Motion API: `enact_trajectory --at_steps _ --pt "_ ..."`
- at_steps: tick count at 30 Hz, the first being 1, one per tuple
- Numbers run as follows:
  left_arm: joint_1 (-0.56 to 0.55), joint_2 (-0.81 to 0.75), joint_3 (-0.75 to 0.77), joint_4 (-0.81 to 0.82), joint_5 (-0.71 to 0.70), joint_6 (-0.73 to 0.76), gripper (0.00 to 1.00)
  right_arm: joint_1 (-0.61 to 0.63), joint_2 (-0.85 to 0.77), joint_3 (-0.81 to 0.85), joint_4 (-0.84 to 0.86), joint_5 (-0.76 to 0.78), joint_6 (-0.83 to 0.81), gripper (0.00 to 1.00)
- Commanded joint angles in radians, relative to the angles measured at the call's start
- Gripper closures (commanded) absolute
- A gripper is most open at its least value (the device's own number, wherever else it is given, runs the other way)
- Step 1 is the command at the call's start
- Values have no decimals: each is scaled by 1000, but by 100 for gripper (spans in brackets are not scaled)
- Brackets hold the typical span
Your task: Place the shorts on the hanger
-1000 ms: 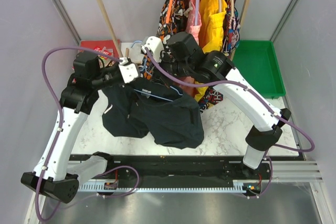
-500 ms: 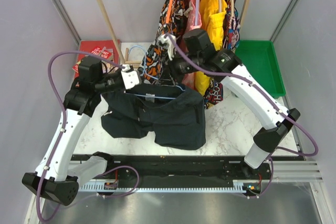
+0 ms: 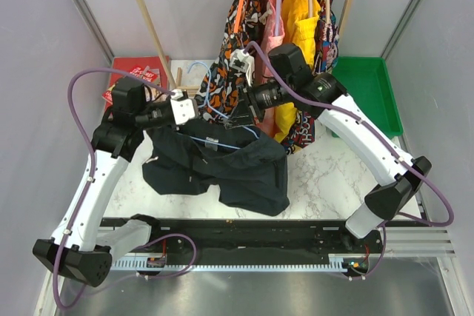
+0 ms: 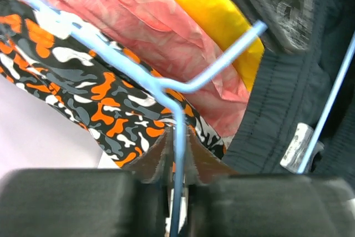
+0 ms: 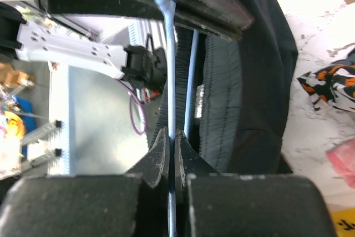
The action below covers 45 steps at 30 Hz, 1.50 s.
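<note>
The black shorts [image 3: 237, 172] hang slack over the marble table, draped on the pale-blue wire hanger [image 3: 191, 70], whose hook rises behind my left gripper. My left gripper [image 3: 194, 106] is shut on the hanger wire near its neck; in the left wrist view its jaws [image 4: 177, 144] pinch the blue wire [image 4: 213, 76], with the shorts' waistband [image 4: 288, 92] to the right. My right gripper [image 3: 237, 119] is shut on the hanger at the top of the shorts. In the right wrist view its jaws [image 5: 171, 138] clamp the thin wire [image 5: 166, 4] beside the waistband [image 5: 227, 81].
An orange-black-white patterned garment [image 3: 235, 57], a pink one [image 3: 275, 16] and a yellow one [image 3: 300, 24] hang at the back, close behind both grippers. A green tray [image 3: 366, 94] sits at the right, a red item [image 3: 137, 70] at the back left. Wooden poles [image 3: 144, 12] lean against the wall.
My right gripper rose toward the hanging clothes, then came down onto the hanger at the shorts' top and shut on the wire. The left gripper stayed put, and the shorts swung slightly.
</note>
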Motion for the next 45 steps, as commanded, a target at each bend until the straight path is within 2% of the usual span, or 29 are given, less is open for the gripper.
enact_trajectory --at_steps 1,2,4,5,7,10,12,17,19,24,28,33,45 --pt "19 26 76 129 -6 -194 65 7 -82 -19 168 -6 132 100" --pt "36 27 82 184 2 -252 43 7 -89 -22 198 15 160 100" --pt "100 11 79 271 13 -449 26 -6 -96 -10 262 84 204 100" --pt "123 5 76 305 13 -502 12 -9 -93 2 272 107 230 100" --pt "198 -21 70 406 5 -642 1 -19 -80 53 278 189 235 100" --pt "309 -44 79 491 -33 -788 1 -59 -53 120 282 268 263 100" --pt "352 -58 82 508 -62 -818 1 -79 -40 143 307 310 307 100" --pt "369 -133 16 566 -131 -838 1 -96 -30 168 457 417 431 100" --pt "370 -147 6 574 -130 -849 1 -95 -7 180 537 452 534 100" --pt "369 -168 -17 577 -135 -870 1 -75 96 271 592 589 726 100" --pt "369 -191 -47 588 -128 -899 1 -49 145 277 692 679 882 100" --pt "369 -230 -82 600 -116 -909 1 3 246 362 816 727 886 100" --pt "369 -319 -120 562 -98 -889 1 14 407 485 934 836 846 100"
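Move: The free stretch of the rack's rail lies roughly 28 cm ahead of the right gripper, some 10 cm to its left and 28 cm above; this gripper is pinching the hanger's right shoulder. The orange-black garment hangs about 20 cm ahead of it and 4 cm left, the pink one equally far ahead but 4 cm right. From the left gripper, closed on the hanger near the neck, that rail stretch is about 25 cm ahead, 3 cm left and 28 cm up. Open the left gripper wide to let go of the hanger and draw it about 10 cm left and some 13 cm up, first swinging forward, then back. Keep the right fingers shut on the hanger and carry it with the shorts forward about 20 cm, rising, then also left, towards the rail, turning the wrist some 50 degrees clockwise and tipping the fingertips up. ##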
